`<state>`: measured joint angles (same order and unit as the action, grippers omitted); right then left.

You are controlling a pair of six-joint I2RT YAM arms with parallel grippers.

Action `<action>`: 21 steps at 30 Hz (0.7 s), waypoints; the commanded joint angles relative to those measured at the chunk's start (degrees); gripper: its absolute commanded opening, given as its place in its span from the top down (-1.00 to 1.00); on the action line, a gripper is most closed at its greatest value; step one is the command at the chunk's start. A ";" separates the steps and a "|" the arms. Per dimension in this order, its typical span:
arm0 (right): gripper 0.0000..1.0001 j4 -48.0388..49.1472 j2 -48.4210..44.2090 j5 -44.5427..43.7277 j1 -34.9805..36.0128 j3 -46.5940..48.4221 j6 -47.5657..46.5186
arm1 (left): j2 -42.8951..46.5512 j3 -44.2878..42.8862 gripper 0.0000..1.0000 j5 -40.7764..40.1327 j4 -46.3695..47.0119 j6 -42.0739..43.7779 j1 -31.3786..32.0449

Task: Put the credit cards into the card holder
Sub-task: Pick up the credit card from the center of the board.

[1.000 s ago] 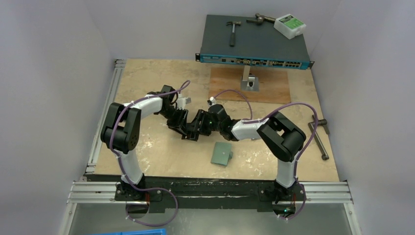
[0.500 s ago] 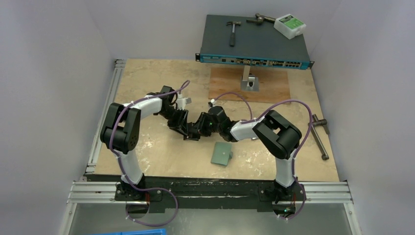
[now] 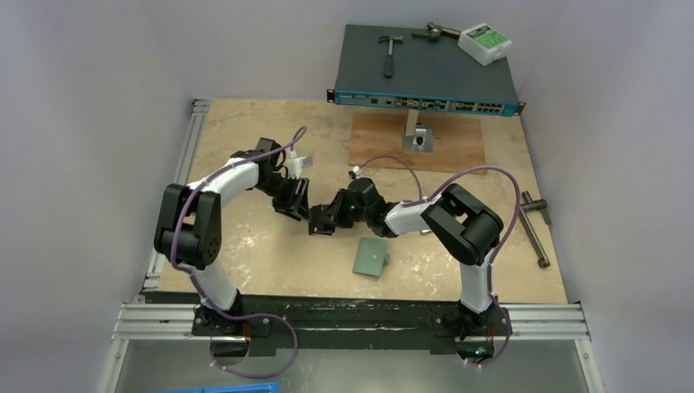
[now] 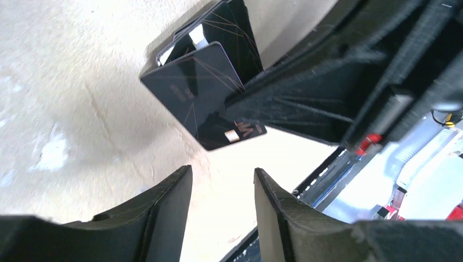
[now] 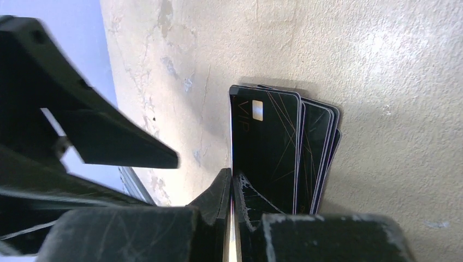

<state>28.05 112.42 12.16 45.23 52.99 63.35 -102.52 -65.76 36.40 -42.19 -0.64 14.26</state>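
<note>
Several glossy black credit cards (image 5: 267,142) with gold lines and a chip lie in a fanned stack on the beige table. My right gripper (image 5: 231,177) is shut on the edge of the top card; a thin pale edge shows between its jaws. In the left wrist view that top card (image 4: 202,95) is tilted up off the stack, with the right gripper's fingers (image 4: 295,103) on its edge. My left gripper (image 4: 223,180) hangs open just beside the cards, holding nothing. From above, the two grippers (image 3: 296,205) (image 3: 321,223) meet at mid-table. The teal card holder (image 3: 370,259) lies flat nearer the front, apart from both.
A dark network switch (image 3: 425,70) stands at the back with hammers and a white box on it. A wooden board (image 3: 385,147) with a metal bracket (image 3: 416,136) lies before it. A metal clamp tool (image 3: 534,231) lies at the right edge.
My right gripper has closed onto the top card's edge. The left arm has moved up a little, and its jaws have come off the cards.
</note>
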 commanded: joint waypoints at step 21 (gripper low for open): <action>1.00 -21.90 -35.11 1.33 -4.17 -13.06 -9.97 | 29.05 -1.15 -0.34 -14.35 -13.78 12.91 -8.27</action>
<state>11.35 84.99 13.19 43.22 47.53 53.80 -76.31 -66.43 23.68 -53.69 9.32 7.75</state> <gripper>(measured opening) 0.004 0.670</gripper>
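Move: The black credit card is already pinched in the right gripper, close over the remaining card stack, whose middle lies about 3 cm to this hand's left, 2 cm back and 3 cm below. The green card holder lies some 12 cm back and 12 cm to the right, 3 cm below; the orange packet about 4 cm ahead and 10 cm right. From the left hand, the holder is about 12 cm back and 20 cm right, 4 cm below. The card rises in the right gripper's still-shut fingers, about 11 cm straight up at first, then increasingly to the right and a little back, away from the stack, as the wrist tilts some 10 degrees. The empty left hand clears out, up about 10 cm and left 7 to 8 cm, its fingers spreading wider and its wrist tilting. ##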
